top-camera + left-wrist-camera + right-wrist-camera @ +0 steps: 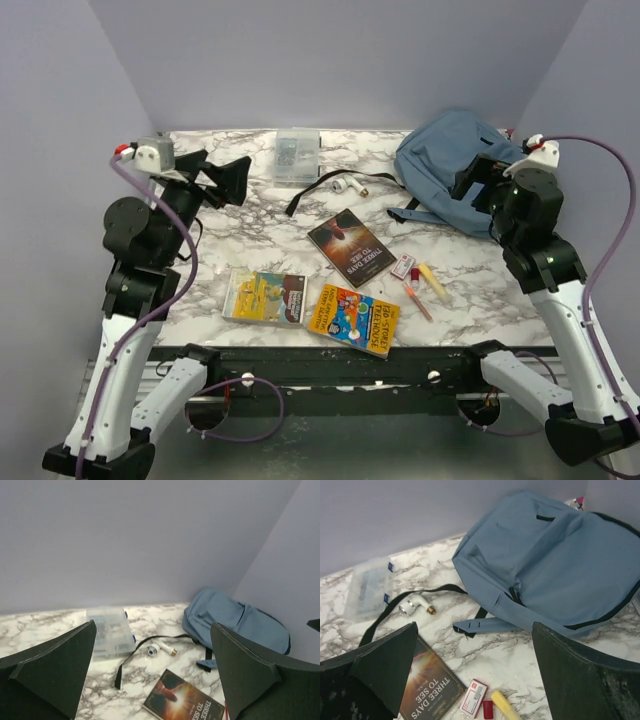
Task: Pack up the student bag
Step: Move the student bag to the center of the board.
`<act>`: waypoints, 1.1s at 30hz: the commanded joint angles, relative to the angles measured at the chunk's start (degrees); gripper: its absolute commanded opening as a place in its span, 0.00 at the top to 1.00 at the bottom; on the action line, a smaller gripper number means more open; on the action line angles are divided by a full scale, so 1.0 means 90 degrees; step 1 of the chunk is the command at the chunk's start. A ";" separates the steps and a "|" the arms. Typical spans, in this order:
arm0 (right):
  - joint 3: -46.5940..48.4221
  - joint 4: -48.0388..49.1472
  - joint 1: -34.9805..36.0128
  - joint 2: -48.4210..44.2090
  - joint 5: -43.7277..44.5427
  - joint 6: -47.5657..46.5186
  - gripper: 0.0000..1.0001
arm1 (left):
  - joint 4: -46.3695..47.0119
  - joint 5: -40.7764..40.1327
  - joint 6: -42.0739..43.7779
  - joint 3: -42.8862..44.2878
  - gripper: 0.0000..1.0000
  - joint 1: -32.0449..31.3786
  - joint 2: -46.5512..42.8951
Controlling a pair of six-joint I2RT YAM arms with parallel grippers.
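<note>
The student bag (445, 165), dusty blue with black straps, lies flat at the back right of the marble table (250, 235). My right gripper (478, 185) hovers open at its near right side. In the right wrist view the bag (555, 565) fills the upper right, beyond the open gripper (475, 625). My left gripper (228, 180) is raised at the back left, open and empty. It looks across the table toward the bag (235, 622), with nothing between its fingers (55, 665).
A dark book (349, 247) lies mid-table, with two colourful books (265, 296) (358, 319) near the front edge. A small red-white box (403, 266), a yellow marker (432, 281) and a pen (418, 300) lie right of them. A clear plastic box (297, 155) and a white plug (348, 185) sit at the back.
</note>
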 commanded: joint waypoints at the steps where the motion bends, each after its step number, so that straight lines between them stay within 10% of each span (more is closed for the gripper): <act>1: -0.0117 -0.0273 -0.0022 0.0180 0.0082 0.0254 0.00 | -0.0155 0.0639 -0.0099 0.0041 0.01 -0.0082 0.0346; 15: -0.0659 0.0482 -0.0222 0.1909 0.0090 0.1118 0.00 | -0.0281 0.1232 -0.0528 0.0129 0.01 -0.0250 0.1104; 33: 0.1790 0.0363 -0.1293 0.5372 0.0344 0.2251 0.02 | -0.0318 0.2290 -0.1300 0.0316 0.01 -0.0722 0.2235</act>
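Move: The student bag lies ahead and to the right of the open right hand: its middle is about 30 cm forward, 15 cm right and 31 cm below. Nearer in, the Three Days book is some 9 cm ahead and 23 cm left of that hand, the small eraser box roughly 6 cm ahead and 8 cm left, both about 35 cm down. From the left hand, the bag's middle is around 35 cm forward, 60 cm right and 41 cm below. The student bag is approached by the open right hand, which first drops steeply, then levels out and runs forward towards the bag's near side, about 17 cm down and 16 cm forward overall, tipping its fingers some 25 degrees downward and turning clockwise. The left hand, also open, swings right and sinks about 10 cm each way, tipping down and turning clockwise. Neither visibly touches the bag. ##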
